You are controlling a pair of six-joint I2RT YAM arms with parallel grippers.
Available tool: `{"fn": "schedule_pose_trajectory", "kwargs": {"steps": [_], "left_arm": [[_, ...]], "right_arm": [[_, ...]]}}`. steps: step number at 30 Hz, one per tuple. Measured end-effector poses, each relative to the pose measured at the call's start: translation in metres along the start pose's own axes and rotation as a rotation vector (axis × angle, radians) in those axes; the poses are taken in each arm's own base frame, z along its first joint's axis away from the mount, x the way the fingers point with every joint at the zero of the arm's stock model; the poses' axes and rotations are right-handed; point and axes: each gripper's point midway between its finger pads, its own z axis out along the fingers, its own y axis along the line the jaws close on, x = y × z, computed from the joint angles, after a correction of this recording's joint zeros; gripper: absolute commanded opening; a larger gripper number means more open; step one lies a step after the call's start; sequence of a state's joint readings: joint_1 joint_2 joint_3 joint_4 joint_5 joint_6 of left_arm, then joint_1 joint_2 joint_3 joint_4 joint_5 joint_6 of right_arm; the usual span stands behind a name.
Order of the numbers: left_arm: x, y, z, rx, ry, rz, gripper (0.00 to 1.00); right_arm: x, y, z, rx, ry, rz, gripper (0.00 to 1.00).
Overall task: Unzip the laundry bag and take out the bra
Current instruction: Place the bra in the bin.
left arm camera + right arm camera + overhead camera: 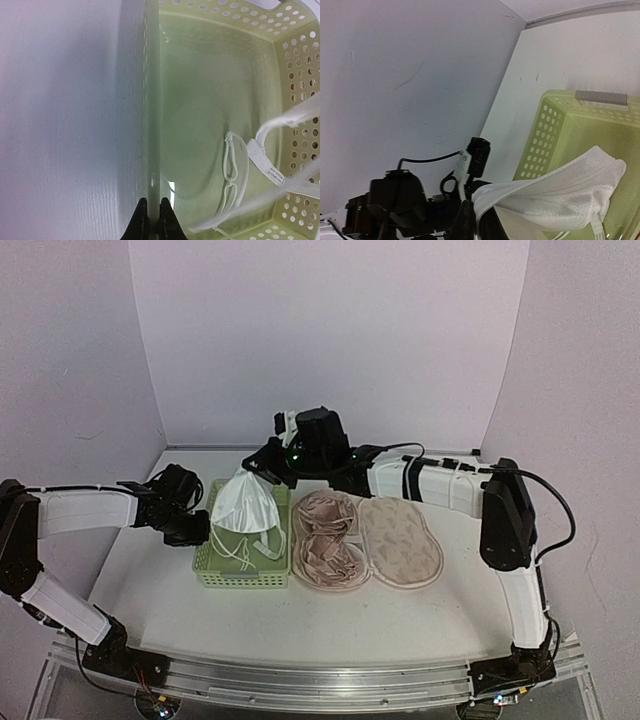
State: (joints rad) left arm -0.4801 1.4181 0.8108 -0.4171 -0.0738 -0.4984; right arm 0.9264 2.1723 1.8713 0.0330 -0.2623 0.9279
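The beige laundry bag (pixel 400 540) lies unzipped and spread flat on the table, its left half (pixel 325 540) holding crumpled pinkish fabric. A white bra (pixel 245 505) hangs over the light green basket (pixel 240 578), pinched at its top by my right gripper (pixel 258 470), which is shut on it. In the right wrist view the bra (pixel 555 192) drapes from the right gripper (pixel 479 222) across the basket (pixel 545 135). My left gripper (pixel 153 220) is shut on the basket's left rim (pixel 152 100); bra straps (pixel 265 160) dangle inside the basket.
The basket stands directly left of the bag. White walls close off the back and both sides. The left arm (pixel 395 205) shows low in the right wrist view, beside the basket.
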Motion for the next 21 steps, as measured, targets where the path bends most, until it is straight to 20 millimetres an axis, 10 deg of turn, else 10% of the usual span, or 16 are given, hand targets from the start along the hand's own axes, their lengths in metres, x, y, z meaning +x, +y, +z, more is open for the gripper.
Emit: {"fn": "schedule_pose_trajectory", "kwargs": {"steps": [11, 21], "left_arm": [[0.002, 0.001, 0.001, -0.001, 0.004, 0.001, 0.00], [0.002, 0.001, 0.002, -0.004, 0.007, 0.001, 0.00]], "right_arm": [[0.044, -0.093, 0.043, 0.153, 0.043, 0.078, 0.15], [0.055, -0.115, 0.052, 0.186, 0.052, 0.087, 0.43]]}}
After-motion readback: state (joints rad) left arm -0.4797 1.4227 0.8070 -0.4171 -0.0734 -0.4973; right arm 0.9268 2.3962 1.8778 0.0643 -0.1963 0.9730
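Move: The bin's middle lies about 20 cm below my right hand, some 2 cm back and 3 cm to the left; the bra hangs from that hand, its middle roughly 10 cm below. The open laundry bag lies some 27 cm to the right of my right hand, about 4 cm back and 24 cm lower. From my left hand, already on the bin's left rim, the bin's middle is about 12 cm right, 3 cm ahead and 4 cm lower. I lower the bra with my right hand, quickly at first and then easing off, about 13 cm down into the bin, edging a little forward and tipping my fingers some 10 degrees further down. Near the bottom I open those fingers to over a third around the cloth. My left hand stays shut on the bin's left rim. ##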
